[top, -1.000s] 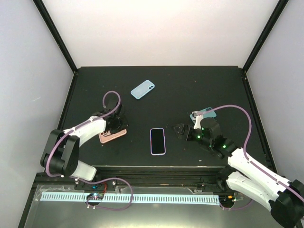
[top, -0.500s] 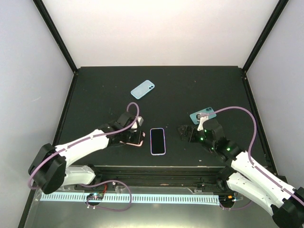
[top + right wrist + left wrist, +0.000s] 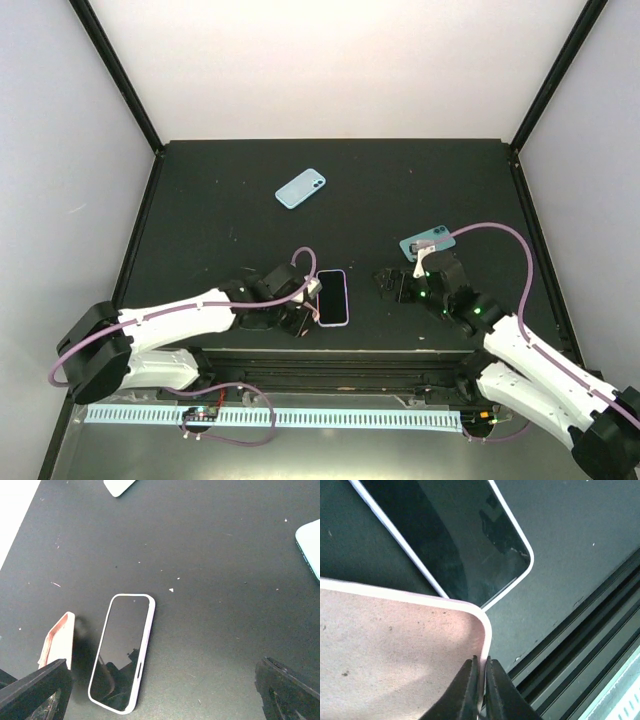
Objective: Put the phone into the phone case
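The phone (image 3: 332, 297) lies flat near the table's front edge, dark screen up, with a lilac rim. It also shows in the left wrist view, phone (image 3: 455, 545), and the right wrist view, phone (image 3: 122, 652). The pink phone case (image 3: 395, 655) hangs tilted just left of the phone, and my left gripper (image 3: 482, 665) is shut on the case's thin rim at a corner. From the right wrist the phone case (image 3: 56, 642) shows edge-on beside the phone. My right gripper (image 3: 387, 283) stands open to the right of the phone, nothing between its fingers (image 3: 40, 685).
A pale blue phone-shaped item (image 3: 300, 188) lies at the back centre. A teal one (image 3: 428, 243) lies just behind my right wrist, also seen at the right wrist view's edge, teal item (image 3: 310, 545). The table's front ledge (image 3: 580, 645) runs close by the left gripper.
My left arm has moved a short way to the right, carrying the pink case from a little further left to right beside the phone. The right gripper has hardly moved.
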Robot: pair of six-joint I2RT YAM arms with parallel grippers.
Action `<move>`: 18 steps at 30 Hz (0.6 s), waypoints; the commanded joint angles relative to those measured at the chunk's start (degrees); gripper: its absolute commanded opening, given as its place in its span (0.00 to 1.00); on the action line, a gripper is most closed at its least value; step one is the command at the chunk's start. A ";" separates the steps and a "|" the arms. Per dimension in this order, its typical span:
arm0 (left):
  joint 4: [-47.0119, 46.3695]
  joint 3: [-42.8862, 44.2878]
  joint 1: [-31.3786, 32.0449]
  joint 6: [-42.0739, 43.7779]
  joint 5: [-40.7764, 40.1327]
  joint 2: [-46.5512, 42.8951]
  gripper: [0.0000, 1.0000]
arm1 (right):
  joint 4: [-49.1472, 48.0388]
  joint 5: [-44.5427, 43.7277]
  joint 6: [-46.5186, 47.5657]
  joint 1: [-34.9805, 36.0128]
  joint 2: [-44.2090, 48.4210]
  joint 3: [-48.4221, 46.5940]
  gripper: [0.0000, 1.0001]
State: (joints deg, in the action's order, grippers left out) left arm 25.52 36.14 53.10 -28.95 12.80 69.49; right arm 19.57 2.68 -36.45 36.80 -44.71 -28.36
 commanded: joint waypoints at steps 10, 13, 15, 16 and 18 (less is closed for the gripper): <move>2.82 -0.93 1.62 -10.94 -10.79 -10.23 0.55 | 12.40 -4.79 8.74 -0.35 -5.01 -11.79 1.00; 6.38 -1.41 0.87 -16.12 -16.11 -12.48 0.76 | 15.54 -6.91 10.34 -0.39 -8.12 -14.83 1.00; 7.79 -2.23 0.21 -18.56 -18.64 -13.85 0.84 | 18.02 -9.42 10.73 -0.34 -10.68 -16.97 1.00; 8.07 -2.76 -0.21 -19.73 -19.55 -14.40 0.89 | 18.80 -10.62 11.01 -0.35 -11.39 -17.78 1.00; 7.95 -4.03 -1.17 -21.07 -20.46 -15.42 0.93 | 19.28 -12.58 11.75 -0.95 -12.35 -18.61 1.00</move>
State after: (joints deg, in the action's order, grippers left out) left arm 30.41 33.98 53.52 -43.88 -1.23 56.07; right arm 33.93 -4.01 -27.29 36.80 -55.40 -44.64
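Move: The left hand still pinches the short end of the pink case. The spot of bare table it is bound for is centred about 4 cm ahead, 4 cm left and 3 cm below. The phone, seated in its lavender case, lies roughly 7 cm ahead and 6 cm to the right, also 3 cm down; the near table edge is some 6 cm straight back. From the empty right hand, that spot is about 21 cm left, 6 cm back and 10 cm below. The left fingers let go of the pink case's end, opening from shut to nearly wide as the hand eases down and back about 1 cm. The hand then lifts some 4 cm, drawing away left and forward off the case and turning about 20 degrees counter-clockwise. The right hand, open and touching nothing, rises about 3 cm and goes some 2 cm forward, rolling its left side down about 15 degrees. ##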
